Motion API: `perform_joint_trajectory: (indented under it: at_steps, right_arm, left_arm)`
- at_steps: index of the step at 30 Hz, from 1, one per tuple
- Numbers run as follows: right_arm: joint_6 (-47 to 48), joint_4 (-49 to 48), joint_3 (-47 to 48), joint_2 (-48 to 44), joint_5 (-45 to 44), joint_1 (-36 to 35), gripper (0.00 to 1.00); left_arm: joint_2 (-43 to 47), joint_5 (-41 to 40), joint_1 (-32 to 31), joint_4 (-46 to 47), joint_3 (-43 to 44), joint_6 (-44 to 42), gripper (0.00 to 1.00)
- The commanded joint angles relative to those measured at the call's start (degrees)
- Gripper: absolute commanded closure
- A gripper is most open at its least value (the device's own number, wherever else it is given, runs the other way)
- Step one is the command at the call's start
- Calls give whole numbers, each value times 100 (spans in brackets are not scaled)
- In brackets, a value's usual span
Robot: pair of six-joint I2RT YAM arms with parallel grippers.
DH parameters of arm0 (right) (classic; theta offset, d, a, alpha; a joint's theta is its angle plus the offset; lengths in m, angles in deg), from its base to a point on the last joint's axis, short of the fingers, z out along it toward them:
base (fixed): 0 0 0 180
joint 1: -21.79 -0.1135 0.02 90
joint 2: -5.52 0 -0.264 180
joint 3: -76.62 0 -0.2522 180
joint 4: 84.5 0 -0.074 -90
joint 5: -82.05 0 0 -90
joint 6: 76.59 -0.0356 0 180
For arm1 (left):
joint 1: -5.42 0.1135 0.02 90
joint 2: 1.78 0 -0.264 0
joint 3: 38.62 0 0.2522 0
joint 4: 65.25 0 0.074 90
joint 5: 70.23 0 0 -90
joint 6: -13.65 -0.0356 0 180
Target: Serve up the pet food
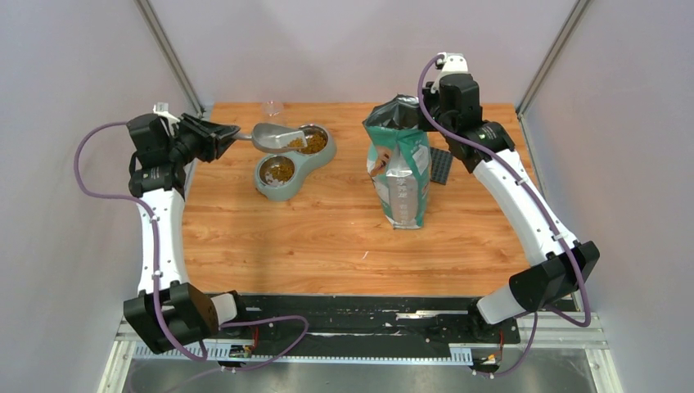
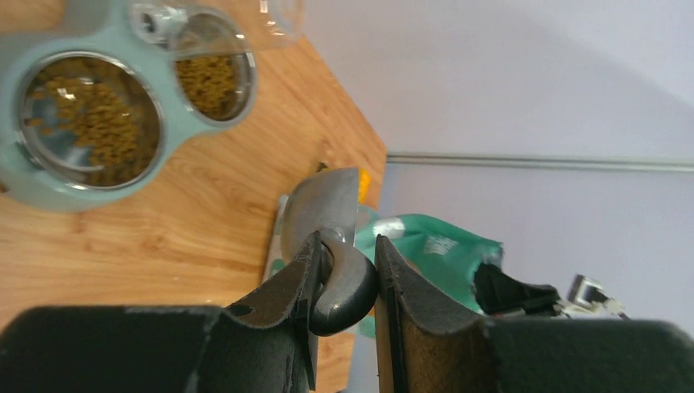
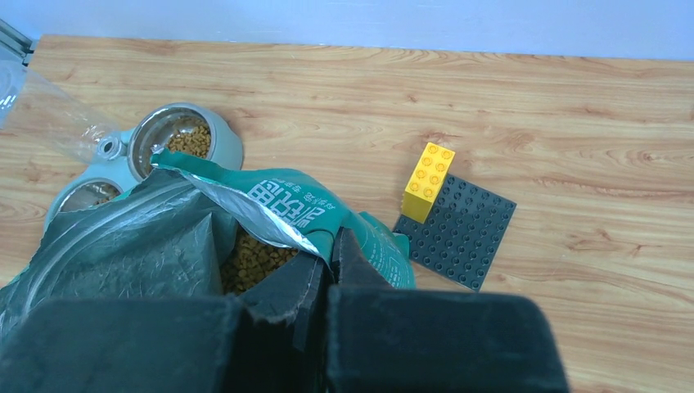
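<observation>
The pet food fills both cups of a pale green double bowl (image 1: 266, 190): kibble in the near cup (image 1: 278, 170) and in the far cup (image 1: 314, 143). My left gripper (image 1: 225, 137) is shut on the handle of a grey metal scoop (image 1: 272, 135), which hangs just above the bowl. In the left wrist view the fingers (image 2: 282, 286) clamp the scoop's curled handle (image 2: 348, 286). What the scoop carries is kibble. My right gripper (image 3: 335, 237) is shut on the rim of the open green bag (image 3: 303, 205), with more kibble (image 3: 254, 258) inside.
A dark studded baseplate (image 3: 462, 233) with a yellow brick (image 3: 428, 180) lies right of the bag (image 1: 398, 168). A clear bottle (image 1: 272, 107) stands fixed to the back of the bowl. Walls enclose the wooden table (image 1: 327, 237) on three sides.
</observation>
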Motion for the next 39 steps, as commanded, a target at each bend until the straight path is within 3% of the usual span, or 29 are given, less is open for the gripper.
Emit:
perform_joint_trajectory:
  at_steps: [1,7,16,30,39]
  right_arm:
    - [77,-480,-17,-210,-204,165,100]
    - [42,-479,-28,-215,-153,220,100]
    - [50,-476,3,-184,-148,263,100]
    - [59,-436,120,-87,-239,310,100]
    - [65,-435,171,-29,-242,340,100]
  left_arm:
    - [34,-441,157,-271,-38,-802,100]
    - [-191,-1329,187,-621,-147,-1719,100]
    - [-566,-1701,81,369,-506,-2028,100]
    - [-1022,-3744,-1278,855,-231,-3846,100]
    - [-690,-5047,-1688,855,-17,-4936,100]
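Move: The left hand already holds the loaded scoop; the near bowl it goes for lies about 13 cm ahead, 8 cm to its right and some 31 cm below. The far bowl stands roughly 11 cm beyond and 10 cm right of the near one, and the clear bottle about 12 cm straight beyond the near bowl. From the right hand, still gripping the bag, the near bowl is about 8 cm ahead, 52 cm left and 30 cm below. The left hand lowers the scoop about 13 cm, also forward, rolling it rightward some 55 degrees towards the near bowl. ##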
